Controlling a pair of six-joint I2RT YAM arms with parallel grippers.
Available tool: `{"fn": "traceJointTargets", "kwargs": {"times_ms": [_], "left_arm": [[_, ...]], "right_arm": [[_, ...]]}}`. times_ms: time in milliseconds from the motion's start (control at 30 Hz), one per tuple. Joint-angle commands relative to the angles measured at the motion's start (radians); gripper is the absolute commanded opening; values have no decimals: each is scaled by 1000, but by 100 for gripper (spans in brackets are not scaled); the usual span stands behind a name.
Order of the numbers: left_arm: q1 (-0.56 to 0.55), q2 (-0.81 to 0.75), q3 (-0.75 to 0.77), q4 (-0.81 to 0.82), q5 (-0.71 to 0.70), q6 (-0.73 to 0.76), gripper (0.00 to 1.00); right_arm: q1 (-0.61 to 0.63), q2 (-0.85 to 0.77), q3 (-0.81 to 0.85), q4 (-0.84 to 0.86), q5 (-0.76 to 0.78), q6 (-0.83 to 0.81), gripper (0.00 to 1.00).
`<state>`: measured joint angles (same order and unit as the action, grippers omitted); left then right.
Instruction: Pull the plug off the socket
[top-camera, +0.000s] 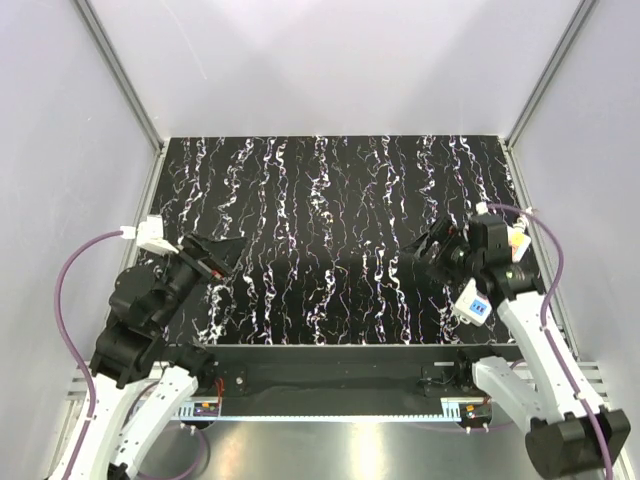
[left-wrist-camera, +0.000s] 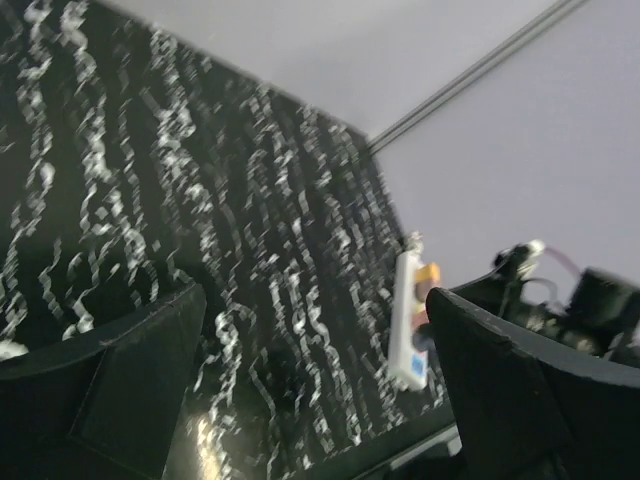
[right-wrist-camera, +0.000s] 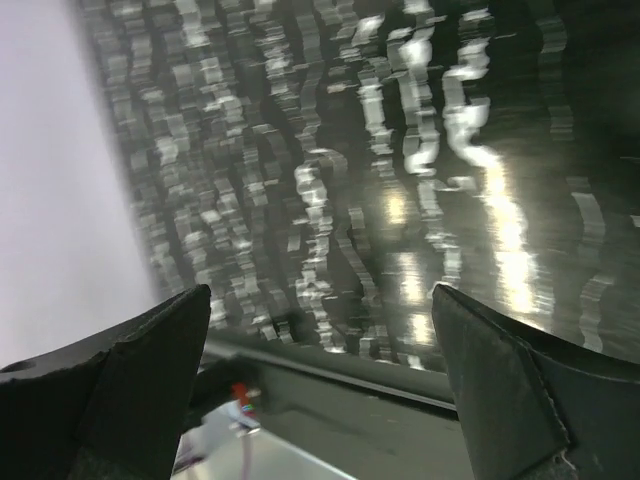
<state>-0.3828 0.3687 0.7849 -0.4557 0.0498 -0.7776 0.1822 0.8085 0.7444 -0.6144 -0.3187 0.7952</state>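
The socket is a long white power strip (left-wrist-camera: 405, 318) lying at the table's right side, close by my right arm. The orange-peach plug (left-wrist-camera: 428, 272) sits on its far end; a blue outlet face is at its near end. In the top view only the strip's blue-faced near end (top-camera: 472, 303) and a yellowish bit at its far end show; the right arm covers the rest. My left gripper (top-camera: 213, 257) (left-wrist-camera: 312, 300) is open and empty over the table's left side, far from the strip. My right gripper (top-camera: 432, 248) (right-wrist-camera: 322, 295) is open and empty, just left of the strip.
The black marbled tabletop (top-camera: 330, 220) is ringed by pale walls. A metal rail (top-camera: 330, 405) runs along the near edge. Purple cables (top-camera: 70, 275) loop from both wrists. A white wrist tag (top-camera: 150, 234) sits on the left arm.
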Motion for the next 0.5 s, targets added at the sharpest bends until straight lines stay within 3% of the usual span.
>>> {"fn": "traceJointTargets", "kwargs": {"times_ms": [0, 100, 267, 367, 467], "left_arm": [[-1, -16, 48, -134, -62, 47, 99], [-1, -4, 10, -22, -13, 100, 99], [-16, 225, 2, 87, 123, 110, 99], [-105, 344, -50, 227, 82, 100, 99], [-289, 469, -6, 290, -34, 135, 99]], "right_arm": [[-4, 82, 189, -194, 257, -149, 100], [-6, 164, 300, -294, 372, -223, 100], [-38, 265, 400, -346, 457, -238, 100], [-159, 339, 463, -381, 452, -258, 100], [-262, 385, 506, -404, 550, -268, 100]]}}
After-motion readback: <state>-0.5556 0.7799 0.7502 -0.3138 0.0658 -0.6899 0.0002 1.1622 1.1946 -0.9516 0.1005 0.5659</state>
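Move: The socket strip's middle lies some 18 cm to the right of the right hand, about level with it fore and aft and roughly 16 cm below. Its blue near end is about 6 cm closer in and 3 cm to the left of that middle; a dark piece, perhaps the plug, stands between the two, some 3 cm nearer than the middle. From the left hand, the strip's middle is about 53 cm right, 2 cm ahead and 30 cm below. Swing the right gripper right about 12 cm towards the socket strip, with some 5 cm of forward travel, rolling its left side down and turning it clockwise. Meanwhile dip the left gripper, then sweep it down about 8 cm, nearly as far right and a little forward over the bare table, nose tipping down. Keep both grippers wide open, touching nothing. ##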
